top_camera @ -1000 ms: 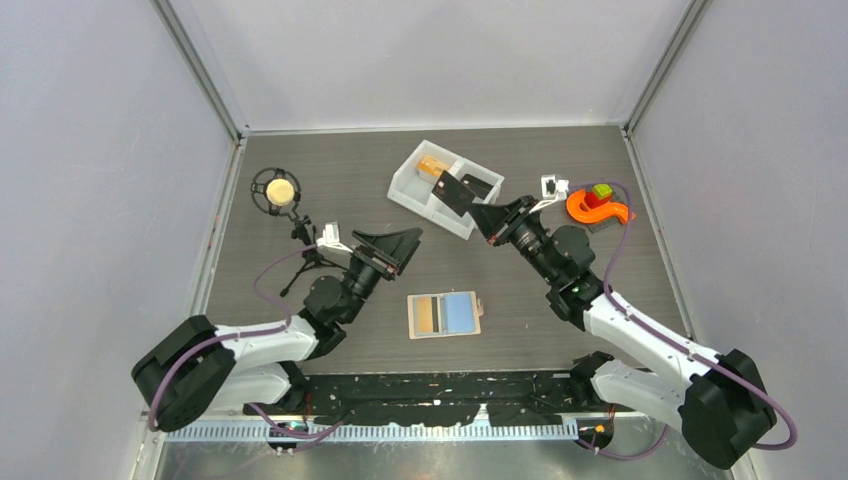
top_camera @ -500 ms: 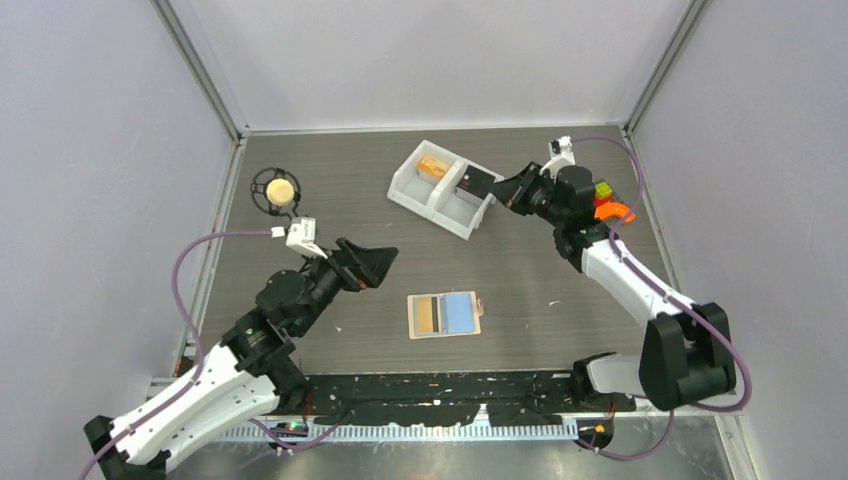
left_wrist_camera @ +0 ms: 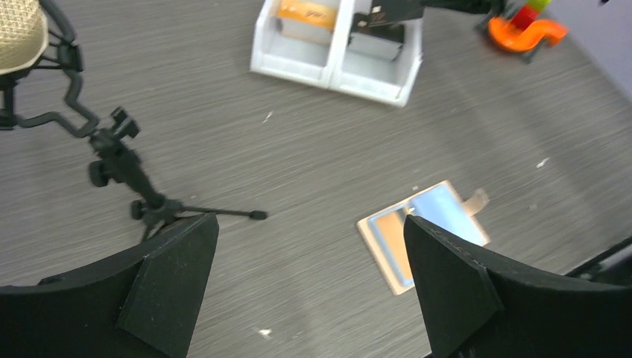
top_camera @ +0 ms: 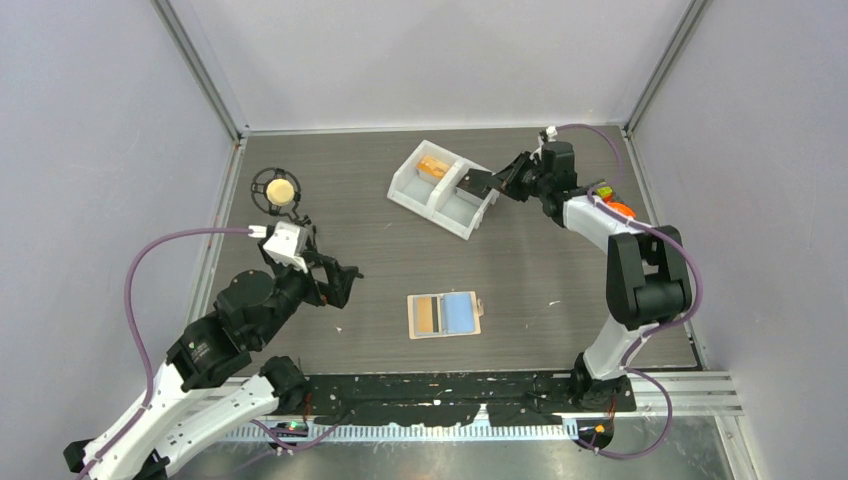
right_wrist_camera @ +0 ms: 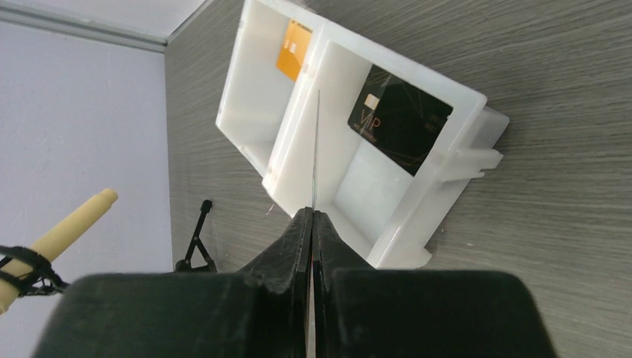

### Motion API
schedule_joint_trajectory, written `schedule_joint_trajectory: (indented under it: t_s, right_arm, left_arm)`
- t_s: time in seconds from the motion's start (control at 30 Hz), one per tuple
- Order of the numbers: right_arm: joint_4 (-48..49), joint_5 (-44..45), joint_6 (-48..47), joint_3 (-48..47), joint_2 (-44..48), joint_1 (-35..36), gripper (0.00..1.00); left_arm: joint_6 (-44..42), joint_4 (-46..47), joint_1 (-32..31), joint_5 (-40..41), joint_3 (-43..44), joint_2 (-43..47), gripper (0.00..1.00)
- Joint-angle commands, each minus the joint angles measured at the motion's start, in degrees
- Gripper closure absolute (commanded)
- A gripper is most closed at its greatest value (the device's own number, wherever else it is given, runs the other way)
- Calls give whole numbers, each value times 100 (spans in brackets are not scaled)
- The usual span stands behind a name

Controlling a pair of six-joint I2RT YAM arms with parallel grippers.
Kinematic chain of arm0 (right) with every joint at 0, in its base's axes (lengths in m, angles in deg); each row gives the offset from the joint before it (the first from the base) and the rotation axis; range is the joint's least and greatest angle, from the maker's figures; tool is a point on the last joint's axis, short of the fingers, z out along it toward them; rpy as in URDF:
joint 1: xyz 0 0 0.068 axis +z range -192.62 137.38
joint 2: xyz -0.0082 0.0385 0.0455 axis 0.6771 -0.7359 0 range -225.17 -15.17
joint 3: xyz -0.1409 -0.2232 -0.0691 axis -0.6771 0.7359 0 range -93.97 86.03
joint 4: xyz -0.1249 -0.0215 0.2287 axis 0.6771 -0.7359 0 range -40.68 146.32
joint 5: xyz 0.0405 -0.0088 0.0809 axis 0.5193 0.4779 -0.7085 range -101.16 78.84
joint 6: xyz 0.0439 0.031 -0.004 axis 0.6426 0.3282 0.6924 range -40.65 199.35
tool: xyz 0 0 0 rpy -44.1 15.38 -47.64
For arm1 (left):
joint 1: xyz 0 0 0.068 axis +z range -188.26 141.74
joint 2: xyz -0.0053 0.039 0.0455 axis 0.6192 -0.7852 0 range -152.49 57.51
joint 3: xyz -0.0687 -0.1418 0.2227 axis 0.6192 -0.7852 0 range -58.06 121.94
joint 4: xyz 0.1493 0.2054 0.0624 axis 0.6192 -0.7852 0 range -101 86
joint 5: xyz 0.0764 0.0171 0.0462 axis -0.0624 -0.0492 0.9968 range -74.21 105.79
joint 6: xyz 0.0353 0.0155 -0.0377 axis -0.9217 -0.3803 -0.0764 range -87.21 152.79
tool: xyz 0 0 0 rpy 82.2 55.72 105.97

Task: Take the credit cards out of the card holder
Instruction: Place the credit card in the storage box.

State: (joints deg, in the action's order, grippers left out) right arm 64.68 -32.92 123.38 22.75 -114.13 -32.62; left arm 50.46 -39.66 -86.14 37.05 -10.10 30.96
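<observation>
The beige card holder (top_camera: 444, 314) lies open on the table, with a light blue lining on the right and an orange-tan panel on the left. In the left wrist view the card holder (left_wrist_camera: 387, 231) is partly hidden behind my right-hand finger. My left gripper (top_camera: 343, 285) (left_wrist_camera: 309, 224) hangs open and empty to its left. My right gripper (top_camera: 497, 188) (right_wrist_camera: 313, 212) is shut on a thin dark card (right_wrist_camera: 316, 149), seen edge-on over the white bin (top_camera: 425, 205). A black card (right_wrist_camera: 399, 119) lies in one compartment and an orange card (right_wrist_camera: 293, 48) in the other.
A microphone (top_camera: 278, 190) on a small black tripod (left_wrist_camera: 127, 179) stands at the back left. An orange piece with coloured blocks (top_camera: 610, 202) sits at the back right, beside the right arm. Grey walls and metal rails enclose the table.
The right gripper has lowered its dark card toward the bin's right compartment. The left arm has drawn back to the left, still open.
</observation>
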Motion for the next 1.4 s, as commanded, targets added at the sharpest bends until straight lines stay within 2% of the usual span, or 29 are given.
schedule_joint_trajectory:
  t_s: [0.0,0.3,0.73,0.87,1.1,1.37]
  right_arm:
    - [30,55,289,-460,-337,-28,95]
    - [48,359,599,-790,-960,-59,95]
    - [69,491,769,-903,-1240,-168,95]
    - [-21,557,711,-949,-1099,-205,90]
    - [-453,796,575,-1013,-666,-243,72]
    - [-117,665,133,-494,395,-223,69]
  left_arm:
    - [-755,-421,15,385,-186,254,0]
    - [-768,-522,15,522,-286,514,0]
    - [-748,-536,15,589,-340,611,0]
    - [-743,-547,15,608,-340,609,0]
    - [-769,-571,15,625,-343,608,0]
    - [-733,-495,15,499,-374,609,0]
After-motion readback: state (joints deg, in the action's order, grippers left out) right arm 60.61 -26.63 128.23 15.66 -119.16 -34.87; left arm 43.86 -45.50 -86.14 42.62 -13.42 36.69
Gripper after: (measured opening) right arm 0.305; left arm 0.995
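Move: The right hand holds the black credit card. The black card stack in the storage box's right-hand compartment lies about 5 cm ahead, 2 cm left and 9 cm below the hand. The box's middle is some 4 cm ahead, 9 cm left and 10 cm below; the orange card stack is about 12 cm ahead, 14 cm left and 9 cm below. From the idle left hand the black stack lies roughly 32 cm ahead, 35 cm right and 22 cm below. The right hand lowers the still-gripped black card about 5 cm while reaching some 4 cm forward into the right compartment, wrist tipping down and turning slightly clockwise, then opens the fingers partway to let go, shifts right and rises about 5 cm clear of the box. Meanwhile the open, empty left hand eases left and down a few centimetres, rolling slightly. ##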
